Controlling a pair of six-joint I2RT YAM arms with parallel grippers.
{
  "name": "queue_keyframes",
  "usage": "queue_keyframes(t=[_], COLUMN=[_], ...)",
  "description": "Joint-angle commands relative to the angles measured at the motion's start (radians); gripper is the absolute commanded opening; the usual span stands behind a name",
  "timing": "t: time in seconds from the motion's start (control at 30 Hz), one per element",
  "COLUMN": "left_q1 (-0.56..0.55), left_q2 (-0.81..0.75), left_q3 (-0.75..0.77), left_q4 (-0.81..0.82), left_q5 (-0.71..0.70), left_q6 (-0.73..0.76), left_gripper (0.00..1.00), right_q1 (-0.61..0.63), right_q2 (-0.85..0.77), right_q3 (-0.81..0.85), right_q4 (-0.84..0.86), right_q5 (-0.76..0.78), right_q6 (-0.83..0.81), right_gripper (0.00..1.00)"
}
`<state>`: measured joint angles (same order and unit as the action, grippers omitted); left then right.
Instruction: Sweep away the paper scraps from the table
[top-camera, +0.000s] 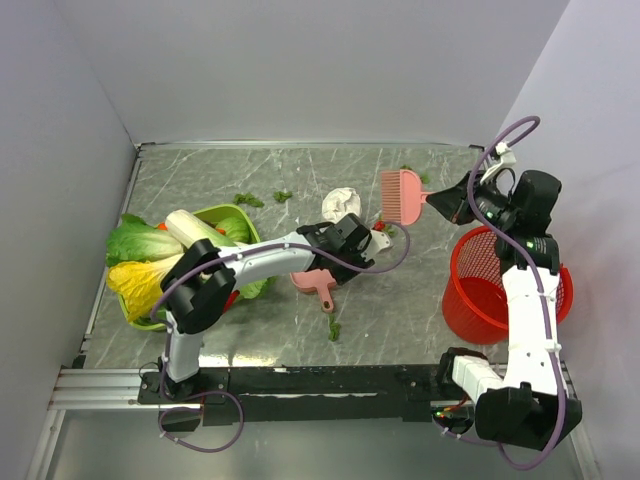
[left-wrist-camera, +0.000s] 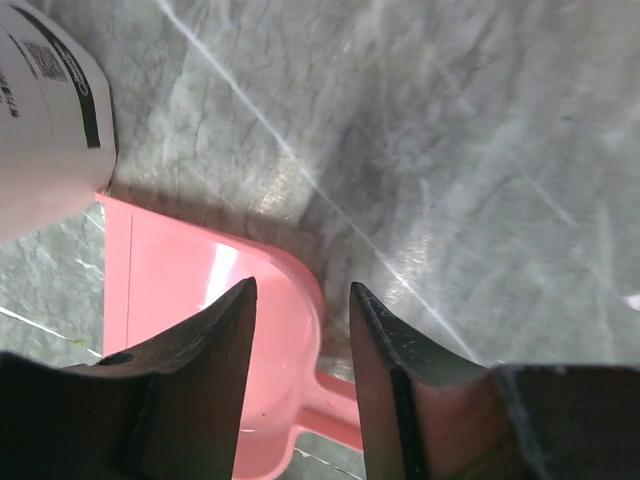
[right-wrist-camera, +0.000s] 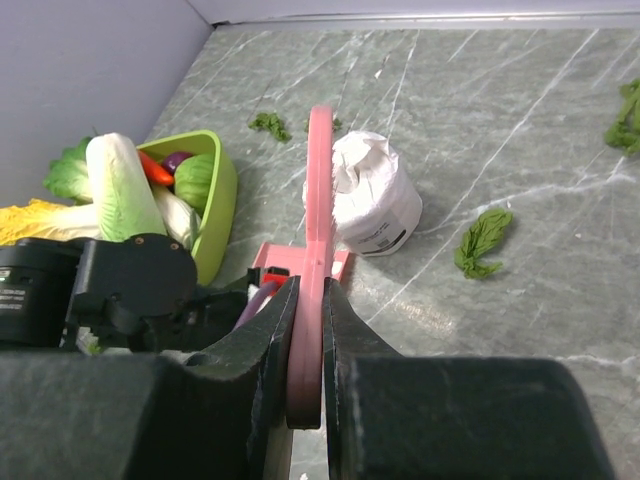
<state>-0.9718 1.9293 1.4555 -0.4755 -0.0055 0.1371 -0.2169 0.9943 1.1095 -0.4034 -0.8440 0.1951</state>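
Note:
Small dark-green paper scraps lie scattered on the grey marble table (top-camera: 430, 300): two at the back (top-camera: 248, 200), one near the front (top-camera: 334, 330), and more in the right wrist view (right-wrist-camera: 483, 240). A pink dustpan (top-camera: 312, 282) lies mid-table. My left gripper (top-camera: 338, 248) hovers over it, open and empty; in the left wrist view its jaws (left-wrist-camera: 302, 290) stand apart above the pan (left-wrist-camera: 160, 280) where the handle begins. My right gripper (top-camera: 440, 198) is shut on the handle of a pink brush (top-camera: 403, 195), held above the table at the back right; the handle (right-wrist-camera: 320, 200) runs between its jaws (right-wrist-camera: 310, 290).
A white crumpled lump (top-camera: 340, 203) sits behind the dustpan. A green bowl (top-camera: 238, 222) with cabbages and lettuces stands at the left. A red mesh basket (top-camera: 495, 285) stands at the right edge by the right arm. Grey walls enclose three sides.

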Motion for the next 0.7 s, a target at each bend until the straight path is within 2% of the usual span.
queue_keyframes(t=[0.0, 0.17, 0.2, 0.3, 0.57, 0.67], left_q1=[0.002, 0.004, 0.002, 0.002, 0.004, 0.004], left_q2=[0.022, 0.046, 0.046, 0.048, 0.048, 0.051], left_q3=[0.019, 0.025, 0.029, 0.025, -0.006, -0.015], left_q4=[0.015, -0.001, -0.006, -0.012, -0.025, -0.02], left_q5=[-0.039, -0.004, 0.036, 0.065, 0.033, 0.05], left_q6=[0.007, -0.014, -0.014, -0.017, -0.021, -0.005], left_gripper=[0.45, 0.39, 0.33, 0.25, 0.25, 0.2], right_q1=[-0.007, -0.007, -0.009, -0.007, -0.007, -0.007], right_q2=[0.01, 0.018, 0.021, 0.029, 0.043, 0.052], right_q3=[0.029, 0.053, 0.056, 0.059, 0.072, 0.072], right_q4=[0.06, 0.034, 0.035, 0.034, 0.035, 0.043], right_q5=[-0.026, -0.018, -0.018, -0.017, -0.013, -0.015], right_q6=[0.021, 0.006, 0.007, 0.007, 0.006, 0.012], right_gripper=[0.0, 0.0, 0.0, 0.0, 0.0, 0.0])
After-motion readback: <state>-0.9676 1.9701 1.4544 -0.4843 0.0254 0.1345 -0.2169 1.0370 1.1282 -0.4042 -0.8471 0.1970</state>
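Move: The dustpan lies under and beside the left fingers, its middle about 5 cm left, 2 cm ahead and some 4 cm below. The white bag stands about 12 cm straight ahead of this hand, and a green paper scrap lies about 13 cm back and 2 cm left of it. From the raised right hand, which holds the brush, the dustpan is about 23 cm left, level fore and aft, some 32 cm lower. The left hand sinks about 2 cm and closes its half-open fingers around the dustpan's rim by the handle. ##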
